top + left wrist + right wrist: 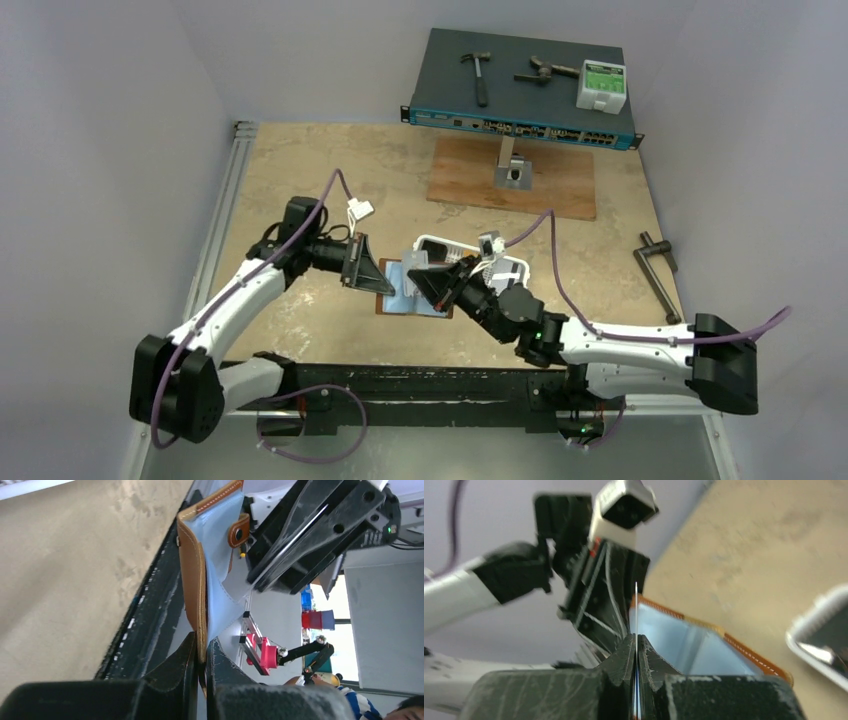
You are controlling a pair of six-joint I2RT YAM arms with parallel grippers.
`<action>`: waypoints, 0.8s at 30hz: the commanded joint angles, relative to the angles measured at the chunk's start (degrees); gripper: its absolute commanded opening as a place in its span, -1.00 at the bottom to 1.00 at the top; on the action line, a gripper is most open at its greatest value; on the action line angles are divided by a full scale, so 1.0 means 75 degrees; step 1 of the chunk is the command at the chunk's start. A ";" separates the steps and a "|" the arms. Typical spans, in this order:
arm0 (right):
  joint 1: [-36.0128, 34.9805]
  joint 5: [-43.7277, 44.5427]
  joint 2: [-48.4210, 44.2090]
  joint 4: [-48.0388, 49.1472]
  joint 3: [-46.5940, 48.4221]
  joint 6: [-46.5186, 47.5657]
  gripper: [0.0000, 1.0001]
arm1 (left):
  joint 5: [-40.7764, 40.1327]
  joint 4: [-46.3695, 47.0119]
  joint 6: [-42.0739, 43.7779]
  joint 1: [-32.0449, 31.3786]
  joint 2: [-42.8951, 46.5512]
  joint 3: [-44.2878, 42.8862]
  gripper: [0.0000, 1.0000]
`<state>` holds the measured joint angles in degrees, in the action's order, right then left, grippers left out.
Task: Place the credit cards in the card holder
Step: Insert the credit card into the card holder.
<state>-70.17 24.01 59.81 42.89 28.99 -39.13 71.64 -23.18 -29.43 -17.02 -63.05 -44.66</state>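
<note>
The card holder point(398, 297) is a brown leather wallet with pale blue lining, lifted high off the table. My left gripper point(375, 280) is shut on its lower edge point(201, 652), and the leather point(192, 575) stands edge-on with its snap tab up. My right gripper point(428, 285) is shut point(636, 646) on a thin credit card point(636, 605), seen edge-on as a white line. The card's free end points at the open blue pocket point(689, 640), close to the left fingers point(596, 600). Whether it touches the pocket cannot be told.
A white slotted tray point(505, 268) holding dark cards lies just behind the right gripper, its rim point(819, 625) at the right. Farther back are a wooden board point(560, 185) with a metal bracket and a network switch point(520, 95) carrying tools. A metal clamp point(657, 275) lies at the right.
</note>
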 commanded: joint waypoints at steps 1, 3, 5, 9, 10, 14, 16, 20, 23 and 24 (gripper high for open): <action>0.0016 0.0005 0.0080 -0.1653 -0.0713 -0.1147 -1.00 | -0.0427 0.0689 0.1068 -0.0286 -0.1109 0.0338 -1.00; 0.0016 0.0000 0.0145 -0.2021 -0.1041 -0.1394 -1.00 | -0.0517 0.0711 0.1486 -0.0414 -0.1792 0.0446 -1.00; 0.0017 -0.0024 0.0301 -0.2260 -0.1260 -0.1618 -1.00 | -0.0578 0.0542 0.1977 -0.0546 -0.2545 0.0355 -1.00; 0.0018 -0.0240 0.0806 -0.2368 -0.1368 -0.1751 -1.00 | -0.0910 0.0111 0.2681 -0.0789 -0.4061 -0.0203 -1.00; 0.0022 -0.0224 0.0945 -0.2356 -0.1334 -0.1700 -1.00 | -0.0933 0.0241 0.2563 -0.0825 -0.4333 -0.0226 -1.00; 0.0016 -0.0338 0.1631 -0.2106 -0.1033 -0.1535 -1.00 | -0.1201 0.1319 0.1907 -0.1140 -0.4755 -0.0024 -1.00; 0.0017 -0.0464 0.2011 -0.2033 -0.0889 -0.1557 -1.00 | -0.1423 0.1816 0.1618 -0.1339 -0.4639 0.0184 -1.00; 0.0027 -0.0664 0.2471 -0.1787 -0.0904 -0.1573 -1.00 | -0.1807 0.2396 0.1217 -0.1474 -0.4843 0.0412 -1.00; 0.0150 -0.0748 0.2617 -0.1821 -0.0809 -0.1299 -1.00 | -0.2170 0.2511 0.1064 -0.1534 -0.5116 0.0418 -0.95; 0.0213 -0.0794 0.2660 -0.1867 -0.0743 -0.1217 -1.00 | -0.2421 0.2325 0.1155 -0.1574 -0.5113 0.0359 -0.88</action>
<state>-69.71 19.92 78.59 27.07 20.64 -49.95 57.52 -9.89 -19.57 -27.49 -100.01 -41.67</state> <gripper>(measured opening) 0.004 0.042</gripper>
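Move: The open card holder, pinched at its left edge by the left hand, has its middle about 5 cm to that hand's right, level with it. From the right hand, which holds a card, that middle is some 7 cm below and 2 cm back. The white tray on the table sits 12 cm ahead of the right hand, 11 cm to its right and 28 cm below; its black card is about 13 cm ahead of that hand, 3 cm right and equally low. Card still pinched, the right hand brings the free edge down against the holder's blue sleeve, dropping fast by about 24 cm with a slight drift back, its fingers tipping some 40 degrees downward. The left hand keeps its grip on the holder's edge and sinks alongside by about 19 cm, easing rightward towards the card and dipping its fingers. ##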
